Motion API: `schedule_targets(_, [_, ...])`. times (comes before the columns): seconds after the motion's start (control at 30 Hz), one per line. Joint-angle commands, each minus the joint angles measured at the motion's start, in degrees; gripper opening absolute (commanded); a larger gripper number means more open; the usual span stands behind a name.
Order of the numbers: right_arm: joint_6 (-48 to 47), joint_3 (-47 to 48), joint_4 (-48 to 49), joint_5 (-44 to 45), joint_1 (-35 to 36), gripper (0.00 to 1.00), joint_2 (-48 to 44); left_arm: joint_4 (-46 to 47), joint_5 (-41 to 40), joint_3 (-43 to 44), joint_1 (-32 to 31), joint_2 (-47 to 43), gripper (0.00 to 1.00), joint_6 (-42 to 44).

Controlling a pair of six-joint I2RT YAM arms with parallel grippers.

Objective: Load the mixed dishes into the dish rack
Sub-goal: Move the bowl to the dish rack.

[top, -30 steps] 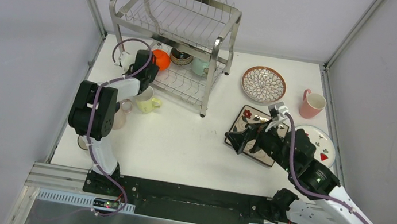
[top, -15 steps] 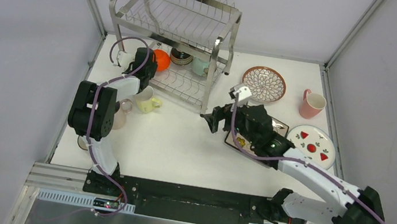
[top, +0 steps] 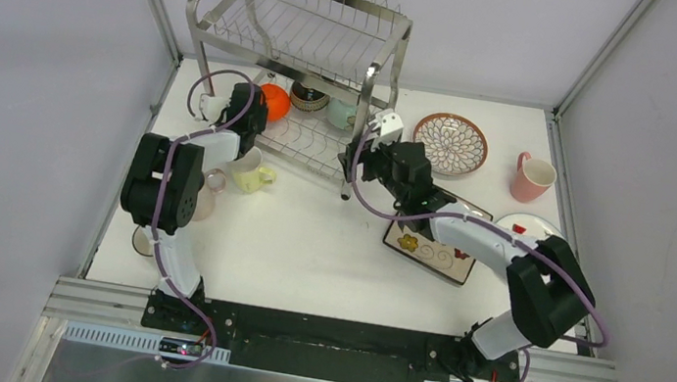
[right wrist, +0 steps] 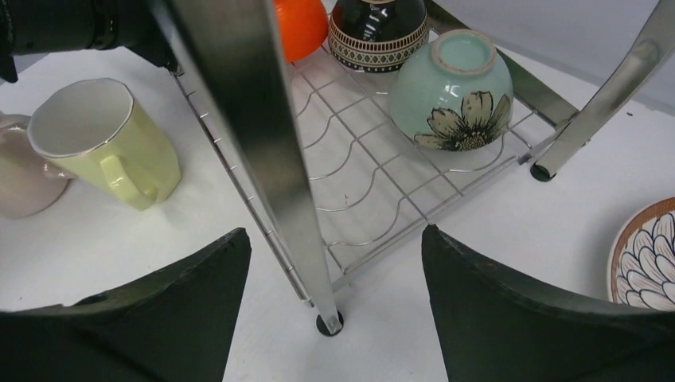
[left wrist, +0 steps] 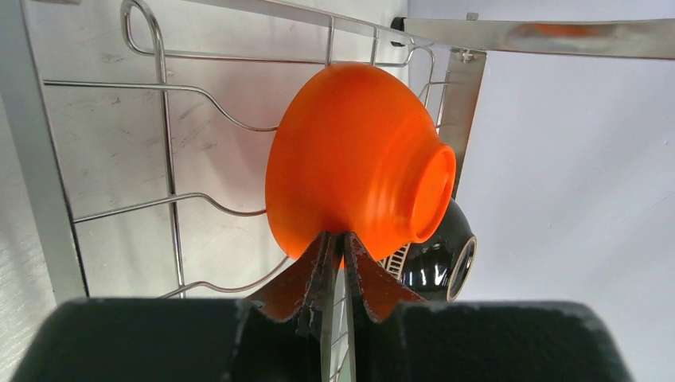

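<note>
The dish rack (top: 297,27) stands at the back of the table. On its lower shelf an orange bowl (left wrist: 358,159) lies on its side, and my left gripper (left wrist: 344,239) is shut on its rim. A dark patterned bowl (left wrist: 442,263) and a mint flower bowl (right wrist: 454,95) sit beside it on the same shelf. My right gripper (right wrist: 334,232) is open, its fingers on either side of the rack's front right post (right wrist: 255,119) without touching it. The square floral plate (top: 431,248) lies flat under the right arm.
A brown-rimmed petal plate (top: 449,144), a pink mug (top: 532,177) and a white red-marked plate (top: 532,226) lie right of the rack. A yellow-green mug (right wrist: 103,139) and a pale mug (top: 209,184) stand left of the post, by the left arm.
My right arm swung left from over the square plate to the rack's front right post, its jaws narrowing a little. My left gripper closed at the orange bowl's rim; the bowl stayed put.
</note>
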Motion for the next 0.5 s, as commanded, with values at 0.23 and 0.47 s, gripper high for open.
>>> schedule_targets(0.23, [-3.63, 2.23, 17.17, -3.25, -0.34, 0.57, 5.71, -0.45, -3.22, 3.09, -0.73, 1.22, 0.09, -4.47])
schedule_targets(0.47, [-3.31, 1.78, 19.78, -11.13, -0.51, 0.31, 8.32, -0.5, -7.09, 5.46, -3.61, 2.94, 0.05, -5.17])
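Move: The orange bowl sits on the lower shelf right in front of my shut left fingers, its middle about 5 cm ahead, 1 cm right and 3 cm lower; the black bowl is some 11 cm right and 7 cm ahead, the yellow mug about 12 cm straight back, 6 cm down. From my right hand, the rack's front right post stands about 3 cm ahead and 2 cm left at hand height, the green bowl 18 cm ahead, 5 cm left, 12 cm lower. I bring my right hand in around the rack's front right post, about 3 cm left and 2 cm forward, rising nearly 2 cm towards the end, and narrow its fingers from wide open to well under half, one on each side of the post. My left hand, fingers still together at the orange bowl's near side, edges about 1 cm forward and slightly right against the bowl. ##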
